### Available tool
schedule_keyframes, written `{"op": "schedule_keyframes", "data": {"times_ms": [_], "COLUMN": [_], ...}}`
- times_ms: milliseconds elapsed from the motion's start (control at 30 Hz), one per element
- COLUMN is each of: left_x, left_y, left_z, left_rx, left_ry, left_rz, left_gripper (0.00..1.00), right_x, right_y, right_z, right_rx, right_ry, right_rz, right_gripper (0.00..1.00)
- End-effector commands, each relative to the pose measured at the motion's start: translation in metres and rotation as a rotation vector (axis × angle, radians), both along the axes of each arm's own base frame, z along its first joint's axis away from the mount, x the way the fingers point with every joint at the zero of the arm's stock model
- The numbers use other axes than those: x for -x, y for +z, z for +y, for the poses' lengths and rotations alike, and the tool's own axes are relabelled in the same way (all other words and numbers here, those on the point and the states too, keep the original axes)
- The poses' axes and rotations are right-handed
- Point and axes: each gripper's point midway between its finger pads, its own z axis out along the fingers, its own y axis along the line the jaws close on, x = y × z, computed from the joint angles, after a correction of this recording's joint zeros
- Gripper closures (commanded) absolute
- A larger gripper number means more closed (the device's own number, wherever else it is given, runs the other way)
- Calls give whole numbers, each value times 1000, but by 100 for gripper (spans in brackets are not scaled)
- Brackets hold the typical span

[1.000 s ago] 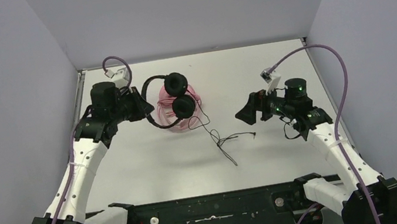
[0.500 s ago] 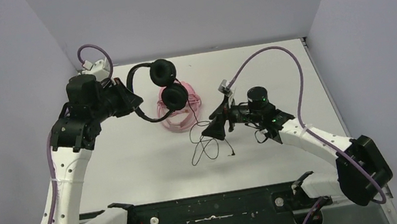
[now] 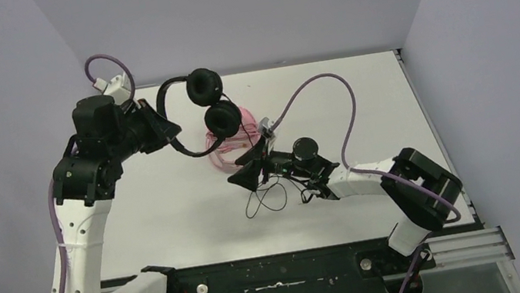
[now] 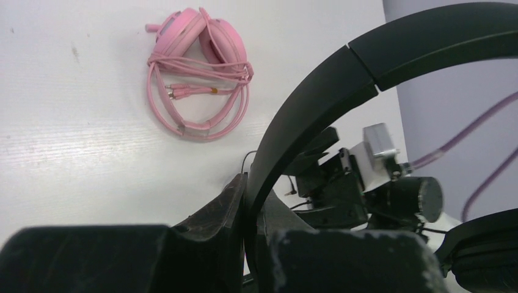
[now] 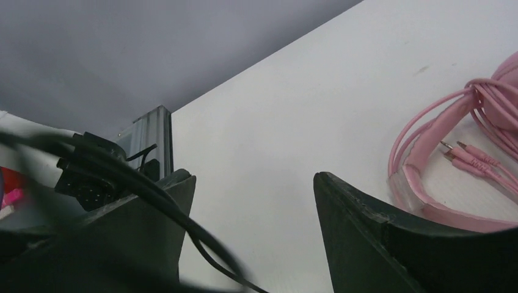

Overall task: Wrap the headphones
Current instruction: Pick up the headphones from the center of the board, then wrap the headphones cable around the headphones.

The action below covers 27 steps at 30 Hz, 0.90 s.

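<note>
My left gripper is shut on the headband of the black headphones and holds them up over the back left of the table. Their ear cups hang one below the other. In the left wrist view the band rises from between the jaws of the left gripper. The thin black cable drops to loose loops on the table. The pink headphones, with their cable wound round them, lie flat behind. My right gripper is open well above the table, over the loops. The black cable crosses the left finger of the right gripper.
Purple cables arc above both wrists, the right one high over the table's middle. Grey walls close in the table on three sides. An aluminium rail runs along the table edge. The pink headphones lie just past my right finger.
The left arm has raised the black headphones higher and further left. The right arm has swung left to the cable loops near the pink headphones, and its jaws have begun to narrow.
</note>
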Motion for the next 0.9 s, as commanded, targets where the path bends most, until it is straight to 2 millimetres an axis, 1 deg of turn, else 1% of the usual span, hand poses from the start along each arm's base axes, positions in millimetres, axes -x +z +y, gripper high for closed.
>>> {"op": "schedule_keyframes", "data": {"times_ms": [0, 33, 100, 200, 233, 267, 300, 367, 400, 467, 533, 600, 667, 700, 733, 767, 867], "left_x": [3, 2, 1, 0, -1, -1, -1, -2, -2, 1, 4, 6, 6, 5, 2, 1, 0], "left_y": [68, 73, 82, 93, 96, 100, 104, 116, 124, 138, 151, 156, 157, 157, 156, 155, 149], "left_z": [11, 11, 10, 7, 7, 8, 11, 20, 24, 31, 38, 43, 44, 47, 49, 46, 31], "left_rx": [85, 102, 137, 182, 189, 189, 184, 170, 166, 158, 147, 140, 141, 141, 141, 139, 135], "left_ry": [78, 87, 91, 88, 87, 89, 97, 123, 124, 128, 134, 138, 133, 137, 137, 115, -10], "left_rz": [-169, -176, -191, -211, -217, -224, -234, -260, -279, -316, -354, -370, -371, -370, -371, -371, -366], "left_gripper": [100, 100, 100, 100, 100, 100, 100, 100, 100, 100, 100, 100, 100, 100, 100, 100, 100], "right_x": [-12, -14, -14, -20, -21, -25, -32, -41, -47, -52, -52, -47, -40, -38, -36, -34, -36], "right_y": [30, 28, 30, 36, 36, 33, 26, 9, -2, -30, -60, -74, -75, -71, -63, -57, -31], "right_z": [-8, -8, -2, 0, -2, -7, -14, -36, -52, -80, -110, -133, -151, -158, -163, -170, -188], "right_rx": [-214, -218, -227, -242, -245, -239, -219, -181, -155, -65, 59, 176, 282, 306, 319, 347, 402], "right_ry": [-89, -91, -65, -53, -54, -71, -104, -156, -194, -259, -334, -390, -439, -454, -464, -472, -531], "right_rz": [-54, -44, -35, -24, -14, 5, 45, 121, 151, 230, 301, 308, 283, 266, 238, 217, 153], "right_gripper": [31, 38, 47, 76, 85, 96, 100, 100, 100, 100, 100, 100, 100, 100, 100, 100, 100]}}
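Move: The right hand, fingers pointing left and still largely open, has the black headphones' cable between them, about 2 cm to its right and 1 cm below the hand point. The black headphones hang some 7 cm ahead, 7 cm left and 15 cm above this hand; the pink headphones lie about 18 cm ahead, 2 cm left and 17 cm below. From the left hand, still gripping the black headband, that cable part is about 4 cm back, 15 cm right and 16 cm lower. The right hand dips about 3 cm while its fingers shut on the black cable, then, pinching it, swings some 15 cm to the right and a little forward, away from the black headphones, sinking before it lifts slightly and turning about 25 degrees clockwise. All the while the left hand keeps its grip on the headband and raises the black headphones some 13 cm, going about 5 cm left mostly in the second half and tipping its fingers up by roughly 15 degrees. ##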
